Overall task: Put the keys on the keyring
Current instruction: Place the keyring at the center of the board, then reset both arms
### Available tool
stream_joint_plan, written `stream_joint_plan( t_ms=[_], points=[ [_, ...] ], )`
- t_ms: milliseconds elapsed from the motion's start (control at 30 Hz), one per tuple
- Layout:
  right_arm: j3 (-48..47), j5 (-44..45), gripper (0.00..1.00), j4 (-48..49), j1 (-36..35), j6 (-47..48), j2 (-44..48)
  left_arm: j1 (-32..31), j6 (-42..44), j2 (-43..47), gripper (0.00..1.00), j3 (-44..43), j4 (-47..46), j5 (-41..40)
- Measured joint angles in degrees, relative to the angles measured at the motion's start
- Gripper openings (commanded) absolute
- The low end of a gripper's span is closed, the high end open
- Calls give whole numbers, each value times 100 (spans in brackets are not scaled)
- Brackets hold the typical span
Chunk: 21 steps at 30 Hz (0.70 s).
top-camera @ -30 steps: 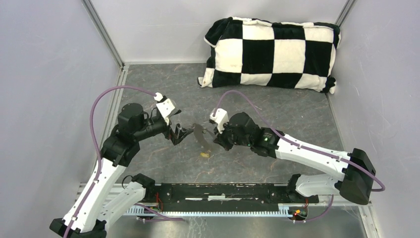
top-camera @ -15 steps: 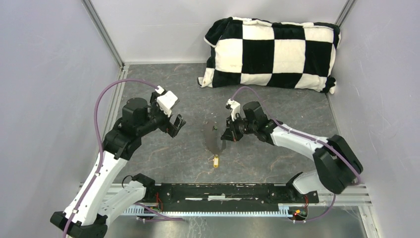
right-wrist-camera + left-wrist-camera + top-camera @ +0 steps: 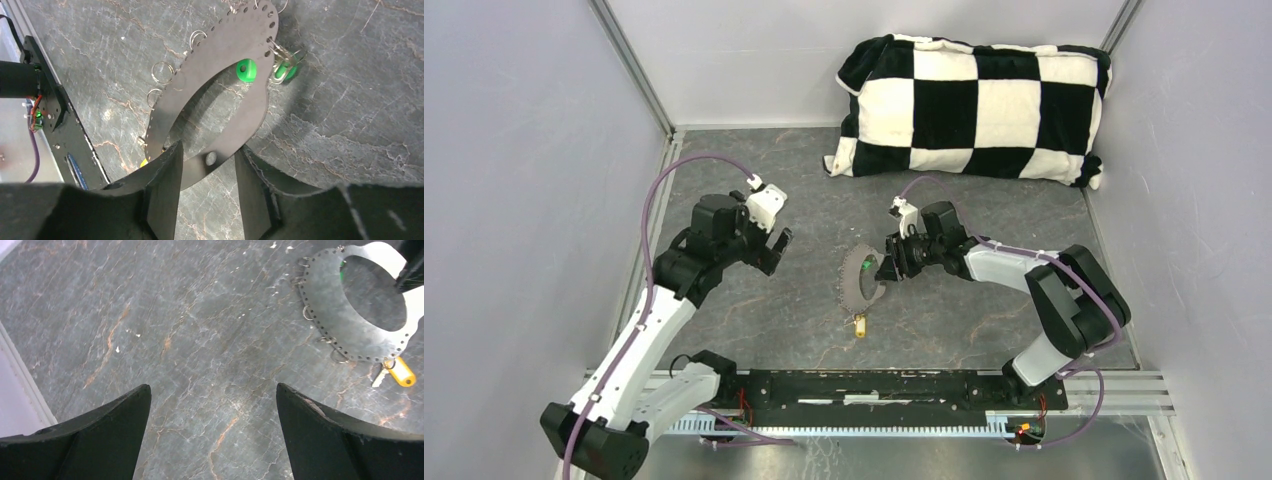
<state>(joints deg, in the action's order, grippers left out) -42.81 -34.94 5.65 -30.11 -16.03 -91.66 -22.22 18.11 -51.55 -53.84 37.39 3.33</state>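
The keyring (image 3: 854, 290) is a flat grey metal ring plate with a row of holes and small split rings along its edge; it also shows in the left wrist view (image 3: 327, 315) and the right wrist view (image 3: 220, 115). A yellow-headed key (image 3: 860, 327) hangs from its near end and lies on the table (image 3: 401, 375). A green key head (image 3: 246, 70) sits at the plate's far side (image 3: 865, 266). My right gripper (image 3: 887, 268) is open, its jaws straddling the plate's rim (image 3: 209, 148) without pinching it. My left gripper (image 3: 776, 250) is wide open and empty (image 3: 212, 390), well left of the plate.
A black-and-white checkered pillow (image 3: 972, 105) lies against the back wall. The black base rail (image 3: 874, 390) runs along the near edge. Grey walls close in the left and right sides of the stone-patterned table (image 3: 754, 310).
My right gripper's jaws have gone from shut on the plate to apart, and the plate has come down toward the table. My left gripper has drawn back to the left.
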Motion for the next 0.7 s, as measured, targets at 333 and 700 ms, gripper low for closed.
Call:
stream_joint_plan(
  t_ms=[333,700],
  points=[
    [-184,568,98,-909,44,634,426,1335,17,-616,100,229,-702,501],
    [1434,4334,98,98,546,1718,3810,2153,-260,-1141,100,2212,-3121,1191]
  ],
)
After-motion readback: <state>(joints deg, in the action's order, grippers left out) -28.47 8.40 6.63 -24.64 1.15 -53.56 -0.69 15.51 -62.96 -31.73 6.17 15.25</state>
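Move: The right hand has its half-open fingers at the keyring plate's right edge; the plate's middle lies about 5 cm to its left, 1 cm back and 2 cm below. The green key is some 4 cm left and 1 cm ahead of this hand, the yellow key 5 cm left and 11 cm back, both about 3 cm lower. From the high left hand, the keyring is roughly 17 cm right, 2 cm back and 18 cm down. Opening wide, the right hand leaves the keyring, swinging some 16 cm right and up; the left sinks 12. ##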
